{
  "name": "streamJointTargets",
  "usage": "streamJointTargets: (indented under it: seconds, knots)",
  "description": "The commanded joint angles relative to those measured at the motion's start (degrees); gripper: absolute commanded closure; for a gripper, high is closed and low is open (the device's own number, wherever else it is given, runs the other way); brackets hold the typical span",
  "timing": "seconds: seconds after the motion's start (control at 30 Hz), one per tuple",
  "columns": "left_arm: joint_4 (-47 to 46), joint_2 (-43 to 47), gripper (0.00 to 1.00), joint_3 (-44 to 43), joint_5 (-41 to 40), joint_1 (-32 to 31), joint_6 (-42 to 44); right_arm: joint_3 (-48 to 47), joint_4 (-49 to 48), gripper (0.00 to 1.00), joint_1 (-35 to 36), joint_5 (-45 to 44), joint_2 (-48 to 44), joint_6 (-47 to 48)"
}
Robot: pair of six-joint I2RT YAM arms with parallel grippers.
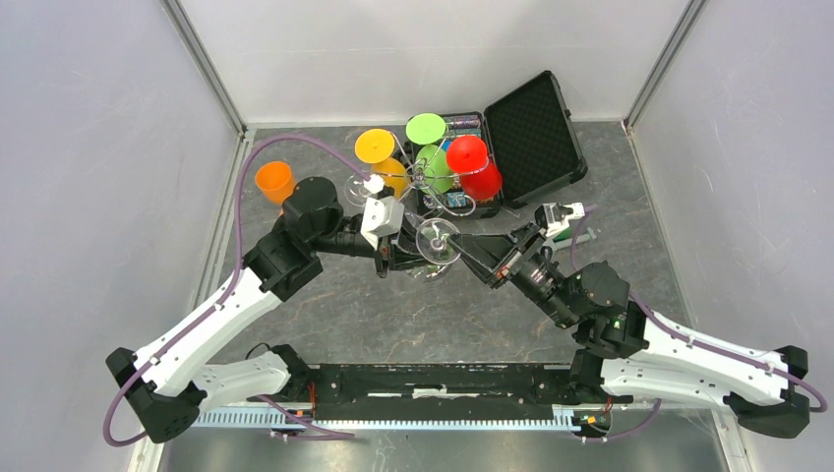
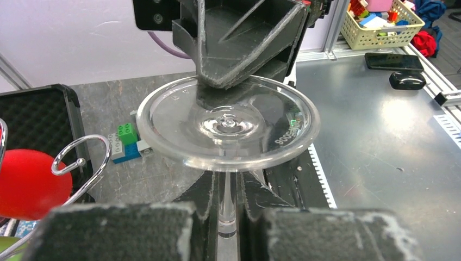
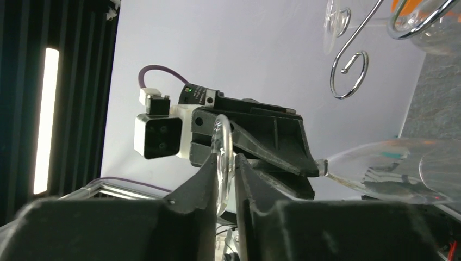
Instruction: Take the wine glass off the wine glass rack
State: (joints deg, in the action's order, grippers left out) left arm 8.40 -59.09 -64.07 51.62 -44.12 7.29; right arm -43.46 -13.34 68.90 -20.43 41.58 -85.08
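A clear wine glass (image 1: 436, 239) is held above the table just in front of the wine glass rack (image 1: 425, 182). In the left wrist view its round foot (image 2: 227, 124) faces me and its stem runs back between the fingers of my left gripper (image 2: 228, 217), which is shut on the stem. My right gripper (image 3: 224, 179) is opening around the rim of the foot (image 3: 223, 157), seen edge-on. The bowl (image 3: 391, 171) shows at the right. A curled wire arm (image 2: 81, 157) of the rack stands apart from the foot, to its left.
Orange (image 1: 379, 147), green (image 1: 426, 128) and red (image 1: 470, 157) glasses hang on the rack. An open black case (image 1: 531, 123) lies behind it, an orange cup (image 1: 274, 181) stands at the left, and toy bricks (image 2: 126, 142) lie on the table.
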Motion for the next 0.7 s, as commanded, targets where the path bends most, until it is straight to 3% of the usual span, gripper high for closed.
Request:
streamJointTargets:
  seconds: [0.0, 0.07, 0.13, 0.3, 0.47, 0.57, 0.67]
  knots:
    - [-3.63, 1.50, 0.98, -2.26, -3.08, -0.09, -1.82, 0.12, -4.13, 0.58, 0.27, -0.65, -1.20, 3.21]
    - [-7.13, 2.19, 0.98, -1.96, -5.96, -0.09, -4.40, 0.05, -3.79, 0.39, 0.27, -1.60, -1.67, 6.80]
    - [-10.16, 2.83, 0.98, -2.23, -9.83, -0.09, -6.70, -0.29, -2.85, 0.28, 0.26, -1.81, -2.00, 10.23]
    - [-12.29, 4.06, 0.98, -5.57, -20.70, -0.09, -12.04, -0.12, -4.03, 0.20, 0.25, -1.23, -3.16, 19.10]
    - [-21.78, 5.17, 0.98, -6.49, -37.20, -0.09, -27.28, 2.56, -10.84, 0.09, 0.27, 1.63, -4.97, 29.79]
    - [-33.59, 5.81, 0.98, -2.84, -41.84, -0.09, -37.56, 6.81, -19.56, 0.07, 0.27, 4.19, -4.44, 31.79]
    - [-37.60, 5.36, 0.98, -2.12, -46.11, -0.09, -45.52, 6.92, -23.73, 0.07, 0.26, 6.55, -1.50, 32.48]
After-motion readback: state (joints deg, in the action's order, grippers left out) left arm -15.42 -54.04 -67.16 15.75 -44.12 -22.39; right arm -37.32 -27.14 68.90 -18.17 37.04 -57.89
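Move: The left fingers already pinch the clear wine glass by its stem; it hangs upside down, its middle about 4 cm below them. From the right hand, still pinching the foot's rim, that middle is some 3 cm left, 1 cm ahead and 10 cm lower. Counted from the left hand, the rack's middle stands about 15 cm ahead, 1 cm left and 20 cm below, another clear glass hangs some 13 cm ahead, 11 cm left and 15 cm below, and the orange glass stands roughly 23 cm ahead, 28 cm left and 26 cm below. The right fingers spread wide and let go of the foot's rim, that hand easing about 2 cm to the right while it tilts some 25 degrees. Keeping its pinch on the stem, the left hand carries the glass up about 15 cm, slowly at first and then quickly, away from the right hand, with some 5 cm forward and then a similar drift left as its fingers swing from pointing right towards forward and tip upward. ##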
